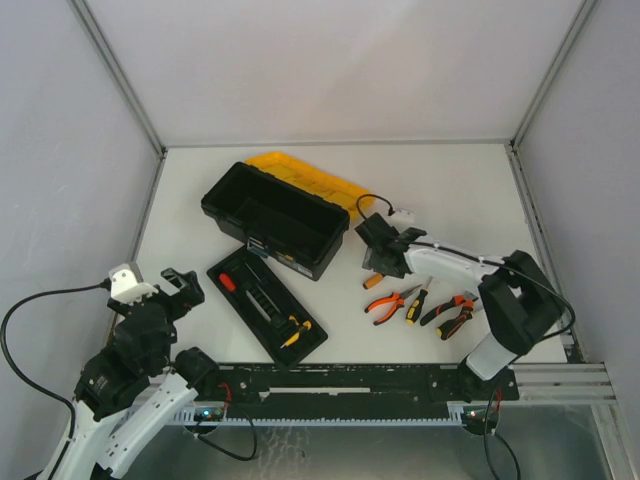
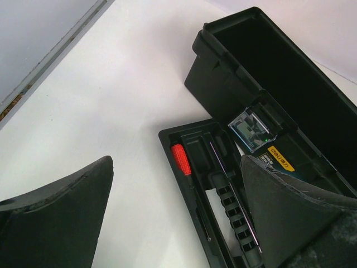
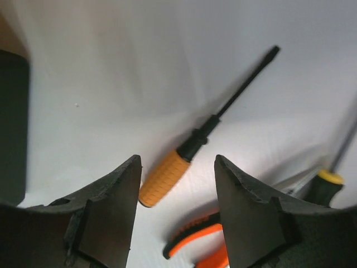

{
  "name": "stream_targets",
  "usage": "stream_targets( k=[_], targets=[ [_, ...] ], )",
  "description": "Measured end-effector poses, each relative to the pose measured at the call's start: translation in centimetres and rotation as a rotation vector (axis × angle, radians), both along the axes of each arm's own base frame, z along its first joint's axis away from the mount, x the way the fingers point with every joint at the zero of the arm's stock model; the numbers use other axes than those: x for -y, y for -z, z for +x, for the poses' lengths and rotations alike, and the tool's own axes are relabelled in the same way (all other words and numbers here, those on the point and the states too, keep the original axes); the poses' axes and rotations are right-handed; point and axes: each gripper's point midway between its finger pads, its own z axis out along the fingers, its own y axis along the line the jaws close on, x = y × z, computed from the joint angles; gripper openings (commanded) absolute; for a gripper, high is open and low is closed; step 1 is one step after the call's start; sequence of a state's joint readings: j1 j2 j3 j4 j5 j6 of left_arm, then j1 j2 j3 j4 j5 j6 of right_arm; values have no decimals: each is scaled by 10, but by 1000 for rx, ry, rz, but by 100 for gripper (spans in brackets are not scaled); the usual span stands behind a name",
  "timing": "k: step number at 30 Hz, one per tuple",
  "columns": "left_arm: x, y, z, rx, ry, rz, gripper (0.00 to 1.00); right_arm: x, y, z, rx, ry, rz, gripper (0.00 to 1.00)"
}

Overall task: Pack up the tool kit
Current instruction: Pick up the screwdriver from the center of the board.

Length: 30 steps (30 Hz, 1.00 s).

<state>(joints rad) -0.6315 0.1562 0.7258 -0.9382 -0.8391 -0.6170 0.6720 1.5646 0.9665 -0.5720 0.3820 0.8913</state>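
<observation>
The black toolbox (image 1: 270, 218) stands open with its yellow lid (image 1: 305, 180) folded back behind it. Its black inner tray (image 1: 268, 305) lies on the table in front and holds a red-handled screwdriver (image 1: 228, 283) and yellow-handled pliers (image 1: 293, 330). My right gripper (image 1: 378, 245) hangs open just above an orange-handled screwdriver (image 3: 167, 176), which lies on the table; the handle shows between the fingers, untouched. My left gripper (image 1: 180, 290) stands wide open left of the tray, holding nothing. The left wrist view shows the tray (image 2: 195, 139), the red handle (image 2: 181, 159) and the teal latch (image 2: 249, 128).
To the right of the orange screwdriver lie orange pliers (image 1: 385, 303), a yellow-and-black screwdriver (image 1: 415, 303) and a second pair of pliers (image 1: 450, 312). The toolbox wall (image 3: 11, 128) is close on the right gripper's left. Grey walls enclose the table.
</observation>
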Motion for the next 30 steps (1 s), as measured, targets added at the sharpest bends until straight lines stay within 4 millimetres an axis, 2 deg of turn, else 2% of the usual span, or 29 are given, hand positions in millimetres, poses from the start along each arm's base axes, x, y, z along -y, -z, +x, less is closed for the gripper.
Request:
stream_targets(
  k=[3, 10, 13, 17, 23, 30],
  targets=[
    [1, 0, 0, 1, 3, -1, 100, -10, 8, 6, -4, 28, -18, 54],
    [1, -1, 1, 5, 2, -4, 100, 0, 20, -2, -30, 130, -79, 53],
    [0, -2, 1, 8, -2, -2, 100, -5, 24, -2, -32, 156, -87, 52],
    [-1, -3, 1, 10, -11, -3, 100, -14, 33, -6, -46, 162, -78, 43],
    [-1, -2, 2, 9, -9, 2, 100, -18, 37, -3, -53, 173, -71, 2],
    [1, -3, 3, 14, -3, 0, 100, -19, 31, -5, -31, 146, -94, 0]
  ],
)
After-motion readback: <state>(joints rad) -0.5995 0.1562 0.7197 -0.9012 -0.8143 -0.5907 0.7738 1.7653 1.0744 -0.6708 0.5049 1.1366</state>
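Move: The screwdriver with the orange handle lies about 4 cm below the right hand, its middle only 1 cm ahead and 1 cm to the left, its shaft pointing forward and right. The orange pliers lie some 7 cm back and 2 cm to the right of this hand, and the yellow-black screwdriver about 7 cm back and 7 cm to the right. From the left hand, the orange-handled screwdriver is roughly 12 cm ahead, 40 cm to the right and 22 cm below. Lower the half-open right gripper about 4 cm onto the screwdriver, easing some 2 cm left and turning roughly 10 degrees clockwise so the fingers straddle the orange handle. Then close them to pinch it near the black collar, and start back up by half a centimetre or so. ##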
